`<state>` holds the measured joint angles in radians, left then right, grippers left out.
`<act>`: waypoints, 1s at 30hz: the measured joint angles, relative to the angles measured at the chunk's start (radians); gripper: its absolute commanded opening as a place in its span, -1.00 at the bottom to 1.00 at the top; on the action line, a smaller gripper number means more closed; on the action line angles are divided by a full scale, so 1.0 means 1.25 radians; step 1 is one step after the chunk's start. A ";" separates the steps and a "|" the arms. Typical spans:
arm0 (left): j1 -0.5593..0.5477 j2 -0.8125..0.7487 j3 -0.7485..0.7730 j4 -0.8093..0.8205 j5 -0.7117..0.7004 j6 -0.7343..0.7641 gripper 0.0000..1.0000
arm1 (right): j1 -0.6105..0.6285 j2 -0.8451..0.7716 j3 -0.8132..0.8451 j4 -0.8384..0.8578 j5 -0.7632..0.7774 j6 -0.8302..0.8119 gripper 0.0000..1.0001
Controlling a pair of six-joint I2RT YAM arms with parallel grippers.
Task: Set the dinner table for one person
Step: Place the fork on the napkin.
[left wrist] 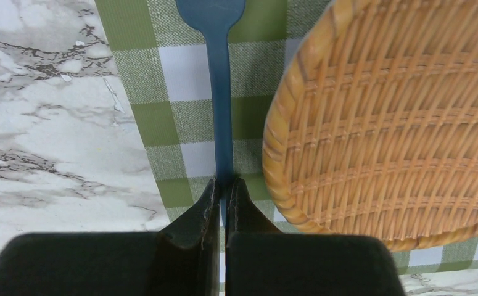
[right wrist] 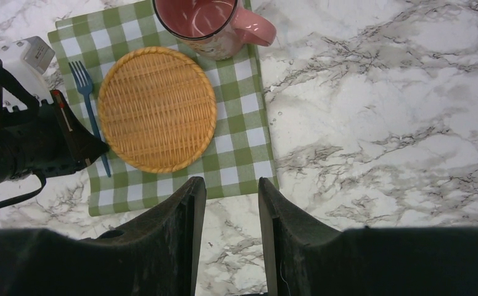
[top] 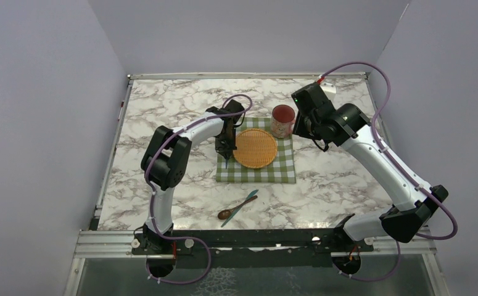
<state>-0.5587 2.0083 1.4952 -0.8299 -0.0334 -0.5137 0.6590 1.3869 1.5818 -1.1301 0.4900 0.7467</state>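
Observation:
On the marble dinner table [top: 162, 105] lies a green-and-white checked cloth [top: 282, 169] with a round wicker plate [top: 255, 148] on it. A pink mug [top: 282, 121] stands at the cloth's far right corner. My left gripper [top: 226, 150] is shut on the handle of a blue fork [left wrist: 221, 92], which points along the cloth [left wrist: 156, 123] just left of the plate [left wrist: 396, 117]. Its fingers [left wrist: 208, 203] pinch the handle short of its end. My right gripper [right wrist: 231, 188] hangs open and holds nothing, above bare marble beside the cloth's edge [right wrist: 236, 154]; mug [right wrist: 205, 21], plate [right wrist: 156, 108] and fork [right wrist: 88, 98] lie beyond it.
A wooden spoon [top: 231, 211] and a blue knife [top: 247, 198] lie crossed on the marble in front of the cloth, near the arm bases. Grey walls close in the table on three sides. A metal frame edges the tabletop.

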 measured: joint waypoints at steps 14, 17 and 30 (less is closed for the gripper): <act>0.021 0.014 -0.003 0.005 0.009 0.003 -1.00 | -0.005 0.001 0.000 0.000 0.000 0.000 -0.18; 0.022 0.015 -0.003 0.005 0.011 0.003 -1.00 | -0.005 0.001 0.000 0.000 0.000 0.000 -0.18; 0.021 0.015 -0.004 0.013 0.021 -0.005 -0.22 | -0.005 0.004 0.000 0.001 0.000 0.000 -0.17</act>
<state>-0.5323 2.0274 1.4902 -0.8139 -0.0071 -0.5194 0.6525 1.3922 1.5818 -1.1290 0.4900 0.7467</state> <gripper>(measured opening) 0.352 0.414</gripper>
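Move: The left hand already pinches the fork near its handle end, just above the napkin's left strip; the strip's middle lies about 4 cm ahead, straight in line and 1 cm below. The woven plate's middle is some 9 cm to the right and 3 cm ahead, the mug about 18 cm right and 12 cm ahead, the crossed spoon and knife roughly 18 cm back and 4 cm right. From the idle right hand the strip is about 24 cm left, 7 cm ahead and 25 cm down. Fork still pinched by the handle, the left hand sets it down on the napkin's left strip, sinking and edging left by just under 1 cm each, a touch away from the plate. It stands there with the fingers pointing down, then opens them to about a third and lets go of the handle, staying low with a finger either side. ##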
